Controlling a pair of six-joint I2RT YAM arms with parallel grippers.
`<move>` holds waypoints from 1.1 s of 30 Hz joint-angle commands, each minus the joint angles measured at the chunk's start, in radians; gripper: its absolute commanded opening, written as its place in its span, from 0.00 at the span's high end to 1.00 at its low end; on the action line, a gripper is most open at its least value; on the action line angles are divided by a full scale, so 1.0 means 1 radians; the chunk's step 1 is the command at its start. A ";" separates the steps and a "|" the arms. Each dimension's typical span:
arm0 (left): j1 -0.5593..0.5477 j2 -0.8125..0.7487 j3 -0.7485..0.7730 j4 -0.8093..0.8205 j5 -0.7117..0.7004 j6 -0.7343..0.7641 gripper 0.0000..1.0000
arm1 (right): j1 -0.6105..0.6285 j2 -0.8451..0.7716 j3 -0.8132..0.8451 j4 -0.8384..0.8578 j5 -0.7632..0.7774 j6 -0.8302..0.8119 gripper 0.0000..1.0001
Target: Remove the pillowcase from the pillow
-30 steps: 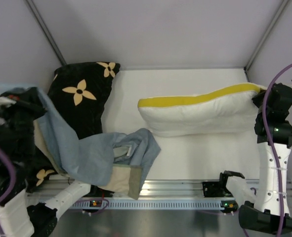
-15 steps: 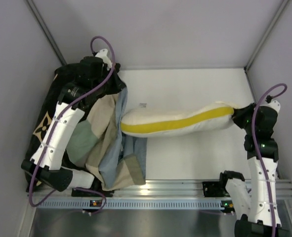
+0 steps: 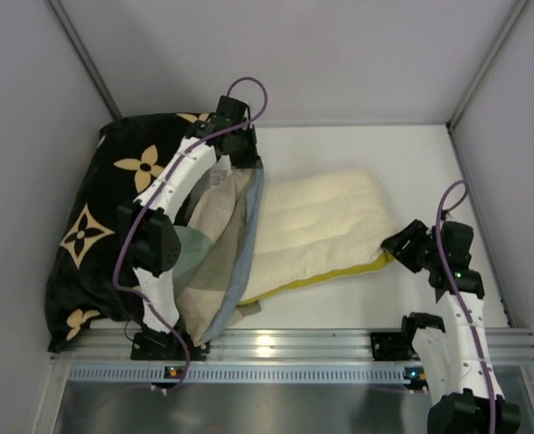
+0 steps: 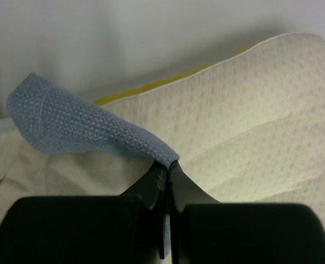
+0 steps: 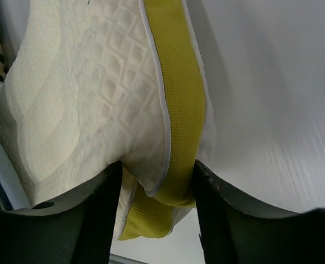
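The cream pillow (image 3: 321,226) lies flat mid-table, its yellow band along the near edge. The patchwork pillowcase (image 3: 214,244) covers its left end, with the blue-grey inside showing along the opening. My left gripper (image 3: 241,155) is at the back, shut on the pillowcase's blue-grey edge (image 4: 91,126), and its jaws (image 4: 167,165) pinch the cloth just above the pillow (image 4: 250,110). My right gripper (image 3: 400,246) sits at the pillow's right near corner. In the right wrist view its jaws (image 5: 157,170) stand apart with the corner (image 5: 85,99) and yellow band (image 5: 178,110) between them.
A black cushion (image 3: 113,208) with tan flower motifs lies along the left side under the left arm. Grey walls close in the back and both sides. A metal rail (image 3: 321,344) runs along the near edge.
The pillow has gone from standing on edge to lying flat. My left arm has swung down and to the right with the pillowcase edge. My right jaws have spread apart around the pillow corner.
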 commanded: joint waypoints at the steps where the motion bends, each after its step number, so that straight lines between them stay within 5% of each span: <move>1: 0.002 0.099 0.214 -0.008 0.050 -0.004 1.00 | -0.008 -0.006 0.034 0.006 -0.074 -0.055 0.47; 2: 0.002 0.117 0.241 -0.023 0.058 -0.007 1.00 | -0.008 -0.001 0.047 -0.020 -0.076 -0.075 0.40; 6: -0.007 0.066 0.215 -0.032 0.002 -0.027 0.29 | -0.008 0.022 0.090 -0.069 -0.053 -0.112 0.23; 7: -0.007 0.049 0.200 -0.032 -0.044 -0.024 0.01 | -0.008 0.025 0.102 -0.078 -0.004 -0.106 0.11; 9: -0.007 0.000 0.157 -0.034 -0.069 -0.017 0.01 | -0.008 0.049 0.125 -0.110 0.047 -0.103 0.01; 15: -0.008 -0.141 0.055 -0.032 -0.077 -0.018 0.01 | -0.008 0.135 0.197 -0.135 0.018 -0.124 0.01; 21: -0.008 -0.307 -0.041 -0.032 0.013 -0.030 0.01 | -0.008 0.050 0.323 -0.193 0.116 -0.140 0.01; 33: -0.007 -0.911 -0.694 0.269 0.337 -0.150 0.01 | -0.005 -0.107 0.194 -0.167 -0.128 -0.103 0.01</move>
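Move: The left fingers still hold the pillowcase by its blue hem; its middle lies about 22 cm back, 9 cm left and some 13 cm below that hand, with the bare pillow's middle 17 cm back and 13 cm right. The black cushion is about 12 cm back and 29 cm left. The right fingers, already part open, straddle a pillow corner; the pillow's middle lies about 3 cm ahead, 18 cm left and slightly below. Both hands open wide, releasing pillowcase and pillow; left rises, draws back some 17 cm, right lifts about 8. ##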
